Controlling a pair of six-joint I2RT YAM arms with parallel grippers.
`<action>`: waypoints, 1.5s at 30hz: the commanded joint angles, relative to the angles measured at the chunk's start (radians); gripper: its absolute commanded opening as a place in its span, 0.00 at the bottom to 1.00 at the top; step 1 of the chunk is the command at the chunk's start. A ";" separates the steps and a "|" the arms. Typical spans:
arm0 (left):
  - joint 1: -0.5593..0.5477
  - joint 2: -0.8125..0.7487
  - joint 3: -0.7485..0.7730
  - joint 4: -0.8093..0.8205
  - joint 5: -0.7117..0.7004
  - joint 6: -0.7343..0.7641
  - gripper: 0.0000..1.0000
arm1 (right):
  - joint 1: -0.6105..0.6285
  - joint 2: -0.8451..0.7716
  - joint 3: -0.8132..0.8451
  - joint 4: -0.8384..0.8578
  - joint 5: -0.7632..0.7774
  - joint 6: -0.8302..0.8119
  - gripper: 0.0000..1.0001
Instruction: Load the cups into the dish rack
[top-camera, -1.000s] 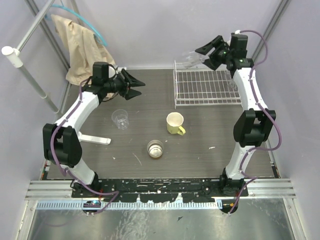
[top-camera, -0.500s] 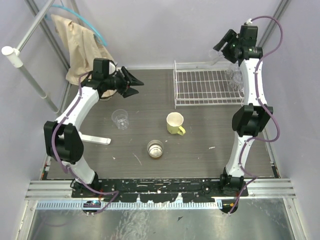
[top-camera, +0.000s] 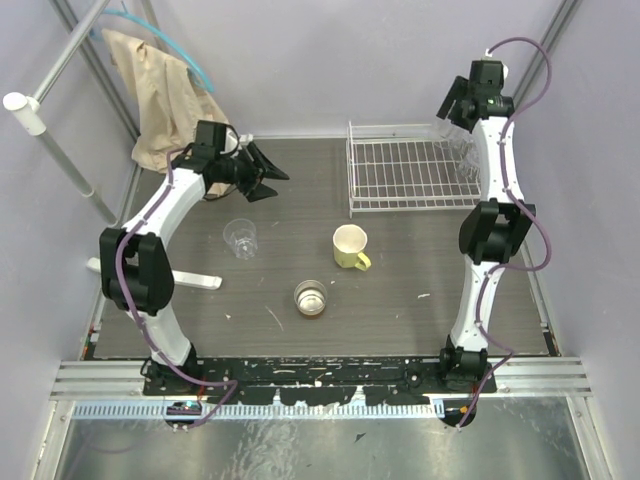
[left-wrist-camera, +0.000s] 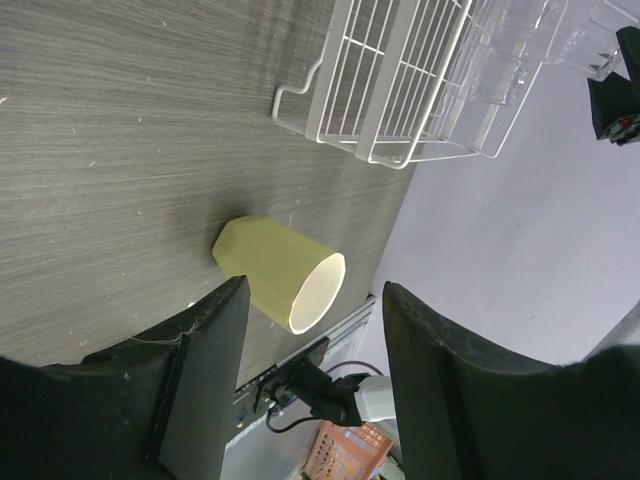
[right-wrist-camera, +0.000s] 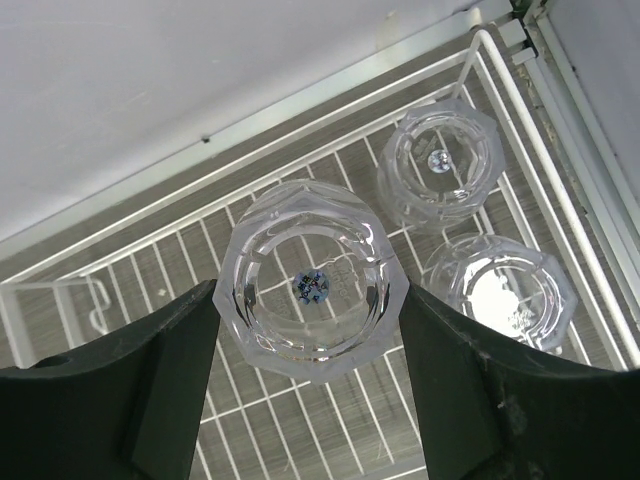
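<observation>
My right gripper is shut on a clear faceted tumbler, held above the white wire dish rack. Two more clear tumblers stand in the rack's far right corner. My left gripper hangs open and empty over the back left of the table. On the table stand a clear tumbler, a pale yellow mug and a small metallic-brown cup.
A beige cloth hangs from a pole at the back left. A white flat bar lies on the table by the left arm. The rack stands against the back right wall.
The right arm has swung the held tumbler from the rack's back left edge across to its right side. The left gripper has turned slightly and stays open.
</observation>
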 joint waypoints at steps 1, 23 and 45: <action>0.006 0.029 0.055 -0.036 0.007 0.025 0.63 | 0.009 0.035 0.105 0.034 0.062 -0.049 0.17; 0.012 0.148 0.177 -0.056 0.007 0.011 0.62 | 0.018 0.179 0.159 0.054 0.081 -0.076 0.17; 0.019 0.182 0.197 -0.057 0.008 0.008 0.62 | 0.019 0.257 0.181 0.073 0.089 -0.086 0.20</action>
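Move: The glass cup already in my right hand is bound for the free spot in the rack, about 4 cm ahead, 1 cm to the right and 14 cm below. Two loaded cups stand right of that spot, both some 10 cm to my right and 10 cm lower: one about 3 cm ahead, the other roughly 5 cm back. From my left hand the spot is about 45 cm right, 21 cm ahead and 10 cm lower. I lower my right hand into the rack, about 9 cm down in two stages with a short stop between, easing some 3 cm forward. I keep my fingers round the cup and tip them slightly more downward, bringing it in beside the two loaded cups. My empty left hand, still open, drifts about 3 cm forward and a little down. ##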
